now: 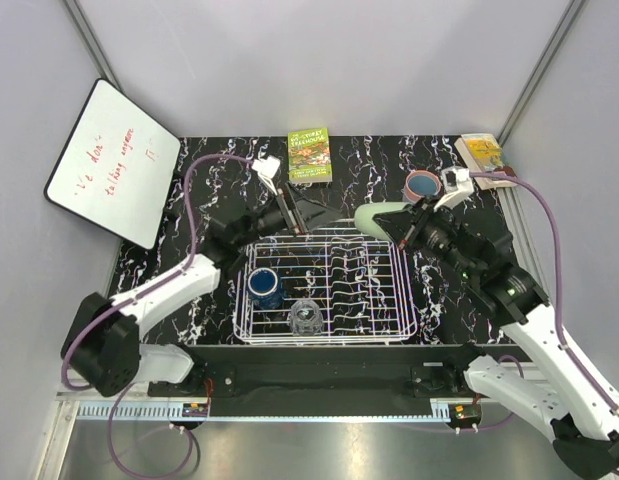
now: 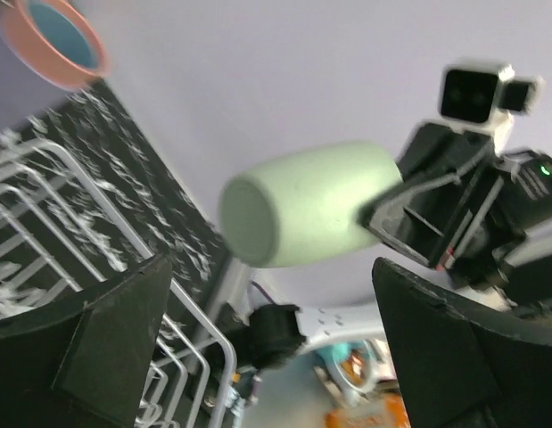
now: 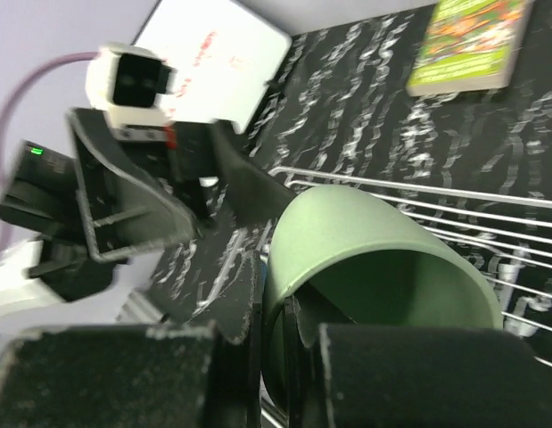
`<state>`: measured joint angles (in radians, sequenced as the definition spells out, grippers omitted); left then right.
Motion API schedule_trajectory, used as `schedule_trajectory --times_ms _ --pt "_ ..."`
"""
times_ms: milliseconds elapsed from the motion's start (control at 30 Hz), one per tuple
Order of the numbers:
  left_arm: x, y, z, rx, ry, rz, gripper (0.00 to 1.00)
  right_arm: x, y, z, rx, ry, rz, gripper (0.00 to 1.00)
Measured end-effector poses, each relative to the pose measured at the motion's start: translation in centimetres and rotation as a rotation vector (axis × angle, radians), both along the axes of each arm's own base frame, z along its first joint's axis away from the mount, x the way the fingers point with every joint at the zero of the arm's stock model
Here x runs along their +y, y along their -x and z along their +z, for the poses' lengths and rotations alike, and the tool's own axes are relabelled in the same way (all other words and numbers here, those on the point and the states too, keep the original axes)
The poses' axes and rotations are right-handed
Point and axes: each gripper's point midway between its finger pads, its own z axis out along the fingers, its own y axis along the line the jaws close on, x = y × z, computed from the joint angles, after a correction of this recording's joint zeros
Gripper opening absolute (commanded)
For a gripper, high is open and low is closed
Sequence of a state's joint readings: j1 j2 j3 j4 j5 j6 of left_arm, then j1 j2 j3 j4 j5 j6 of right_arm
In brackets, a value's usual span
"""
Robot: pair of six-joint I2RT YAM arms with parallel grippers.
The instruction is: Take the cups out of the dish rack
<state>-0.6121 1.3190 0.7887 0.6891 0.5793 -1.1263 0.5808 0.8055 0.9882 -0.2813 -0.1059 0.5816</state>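
The white wire dish rack point(image 1: 389, 300) stands mid-table. A dark blue cup point(image 1: 264, 285) and a clear glass point(image 1: 305, 318) sit in its left half. My right gripper point(image 1: 401, 222) is shut on the rim of the pale green cup point(image 1: 377, 218), one finger inside and one outside, and holds it on its side above the rack's far right corner; it also shows in the right wrist view point(image 3: 374, 259). My left gripper point(image 1: 307, 218) is open and empty at the rack's far edge, facing the green cup point(image 2: 302, 205). A salmon pink cup point(image 1: 422, 185) with a blue inside stands on the table behind.
A whiteboard point(image 1: 114, 160) leans at the far left. A green book point(image 1: 310, 155) lies at the back centre and another book point(image 1: 484, 155) at the back right corner. The two grippers are close together over the rack's far edge.
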Motion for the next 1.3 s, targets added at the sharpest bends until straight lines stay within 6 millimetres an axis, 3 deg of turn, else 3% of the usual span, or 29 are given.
schedule_trajectory --times_ms 133,233,333,433,467,600,733,833,1067,1300 --pt "2.1 -2.3 1.1 -0.031 -0.094 0.141 0.99 -2.7 -0.4 1.0 -0.005 0.058 -0.13 0.0" --pt "3.7 -3.3 0.6 -0.018 -0.171 0.254 0.99 -5.0 -2.3 2.6 0.015 0.124 -0.287 0.0" --pt "5.1 -3.7 -1.8 0.038 -0.26 0.333 0.99 -7.1 -5.7 4.0 0.058 0.225 -0.466 0.0" --pt "6.4 -3.4 -5.2 0.107 -0.343 0.378 0.99 -8.6 -9.8 3.9 0.117 0.313 -0.606 0.0" --pt "6.9 -3.1 -6.5 0.133 -0.372 0.39 0.99 -9.1 -11.7 2.8 0.16 0.356 -0.647 0.0" --pt "8.7 -1.8 -9.9 0.209 -0.451 0.429 0.99 -10.8 -16.3 -2.5 0.337 0.474 -0.726 0.0" --pt "9.8 -1.1 -10.0 0.215 -0.463 0.457 0.99 -12.9 -20.1 -5.3 0.455 0.528 -0.795 0.0" --pt "10.0 -1.0 -9.4 0.2 -0.451 0.468 0.99 -13.5 -22.0 -5.2 0.486 0.535 -0.82 0.0" --pt "10.1 -1.0 -9.6 0.202 -0.459 0.467 0.99 -13.9 -24.5 -3.3 0.486 0.499 -0.849 0.0" --pt "9.9 -1.2 -10.8 0.23 -0.488 0.462 0.99 -14.0 -24.4 -5.7 0.565 0.537 -0.839 0.0"
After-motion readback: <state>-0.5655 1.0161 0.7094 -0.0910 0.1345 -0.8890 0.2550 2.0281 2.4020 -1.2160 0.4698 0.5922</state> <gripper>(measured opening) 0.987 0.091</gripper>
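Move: The stack of cups that the green cup is bound for stands about 24 cm ahead of the right hand, 14 cm to its right and 27 cm below; the yellow books lie some 16 cm farther out and 24 cm to the right of the stack. The rack's middle is about 16 cm left of the right hand, level with it. From the empty left hand, the dark blue cup lies about 18 cm left, 5 back and 25 down, the glass cup about 5 left and 13 back. The green cup, still pinched at its rim by the right hand, is swung some 25 cm forward and 14 cm right, rising a little before it sinks, towards the cup stack, while the wrist turns clockwise about 50 degrees and tips down. The left hand, already free and open, first edges forward, then swings left and down about 10 cm each towards the dark blue cup. ##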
